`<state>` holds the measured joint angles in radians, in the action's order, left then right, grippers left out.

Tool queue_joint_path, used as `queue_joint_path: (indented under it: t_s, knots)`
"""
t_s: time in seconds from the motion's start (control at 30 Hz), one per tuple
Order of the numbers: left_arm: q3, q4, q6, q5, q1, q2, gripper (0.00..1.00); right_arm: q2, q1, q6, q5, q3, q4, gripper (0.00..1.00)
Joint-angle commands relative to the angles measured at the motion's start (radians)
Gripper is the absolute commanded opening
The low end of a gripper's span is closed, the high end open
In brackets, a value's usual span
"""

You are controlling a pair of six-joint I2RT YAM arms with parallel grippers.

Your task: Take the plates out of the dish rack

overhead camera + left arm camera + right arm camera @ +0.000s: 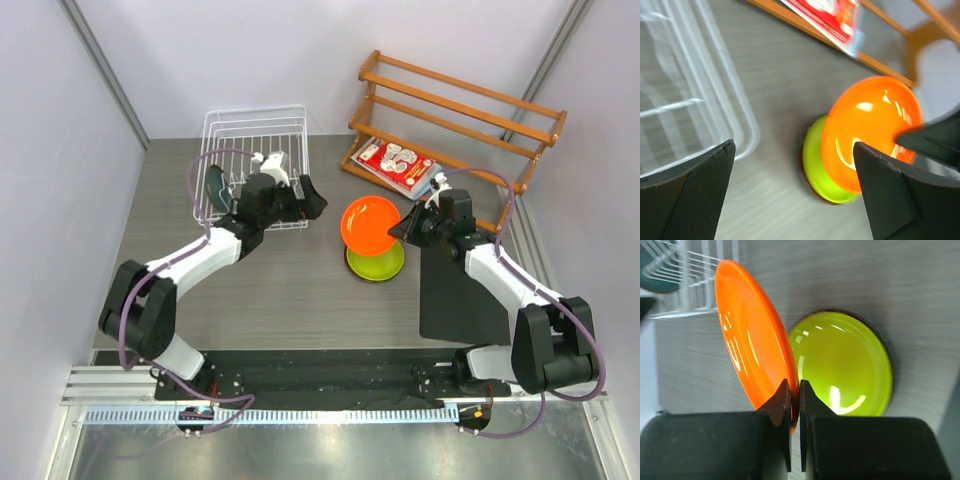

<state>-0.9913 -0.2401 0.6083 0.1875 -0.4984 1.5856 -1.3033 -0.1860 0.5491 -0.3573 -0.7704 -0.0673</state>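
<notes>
The white wire dish rack [255, 130] stands at the back left, with a dark teal plate [215, 183] upright in its left side. My right gripper [400, 232] is shut on the rim of the orange plate [368, 222], holding it tilted just above the lime green plate [377, 264], which lies flat on a dark brown plate on the table. In the right wrist view the fingers [785, 395] pinch the orange plate's [747, 340] edge beside the green plate [845, 365]. My left gripper [312, 197] hangs open and empty at the rack's front right corner, a little left of the orange plate [870, 125].
An orange wooden slatted shelf [455, 110] stands at the back right, with a red-and-white pack [397, 165] leaning on its foot. A black mat [462, 290] lies under my right arm. Grey walls close in both sides.
</notes>
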Motion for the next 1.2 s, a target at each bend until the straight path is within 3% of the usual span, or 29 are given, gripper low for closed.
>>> queue_joint_path:
  t_s: [0.0,0.13,0.5,0.6,0.67,0.83,0.97,1.17]
  knots:
    - [-0.085,0.234,-0.243,-0.440,0.003,-0.114,0.99,0.004,0.010,-0.057,0.078,-0.014,-0.126,0.03]
    - [-0.093,0.275,-0.346,-0.629,0.011,-0.133,0.99,-0.011,0.013,-0.058,0.087,0.002,-0.137,0.03]
    - [-0.087,0.278,-0.344,-0.661,0.073,-0.105,0.99,-0.080,0.019,-0.061,0.060,-0.010,-0.137,0.06]
    - [-0.092,0.277,-0.331,-0.645,0.099,-0.102,0.99,-0.090,0.019,-0.064,0.047,-0.012,-0.138,0.14]
    - [-0.092,0.275,-0.323,-0.622,0.115,-0.098,1.00,-0.097,0.019,-0.063,0.038,-0.013,-0.140,0.29]
    - [-0.102,0.277,-0.306,-0.594,0.167,-0.085,0.99,-0.097,0.019,-0.081,0.035,-0.030,-0.167,0.51]
    - [-0.112,0.282,-0.292,-0.566,0.210,-0.079,1.00,-0.082,0.017,-0.120,0.109,-0.078,-0.252,0.60]
    - [-0.122,0.283,-0.289,-0.548,0.250,-0.073,0.99,-0.037,0.017,-0.160,0.282,-0.130,-0.364,0.63]
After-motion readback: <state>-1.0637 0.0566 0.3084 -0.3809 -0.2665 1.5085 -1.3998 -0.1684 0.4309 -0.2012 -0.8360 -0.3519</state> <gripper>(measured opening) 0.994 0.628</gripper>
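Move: My right hand still pinches the orange plate by its rim; the green plate, stacked on the red one, lies about 5 cm back, 4 cm left and 8 cm below that hand. The black mat's middle is some 19 cm right and 12 cm back of it. From my left hand the teal plate stands about 23 cm left, 6 cm ahead and 5 cm lower, in the left end of the dish rack, whose middle is roughly 14 cm left, 8 cm ahead and 8 cm below. With my right hand I lower the orange plate about 6 cm, drifting back and right and tipping the fingers down, onto the green plate, then open to let go of its rim and draw off to the right. Meanwhile my left hand, empty and wide open, sweeps some 21 cm left and a little forward over the rack to the teal plate, arching up and sinking again, turning counter-clockwise and rolling its left side up about 30 degrees. ##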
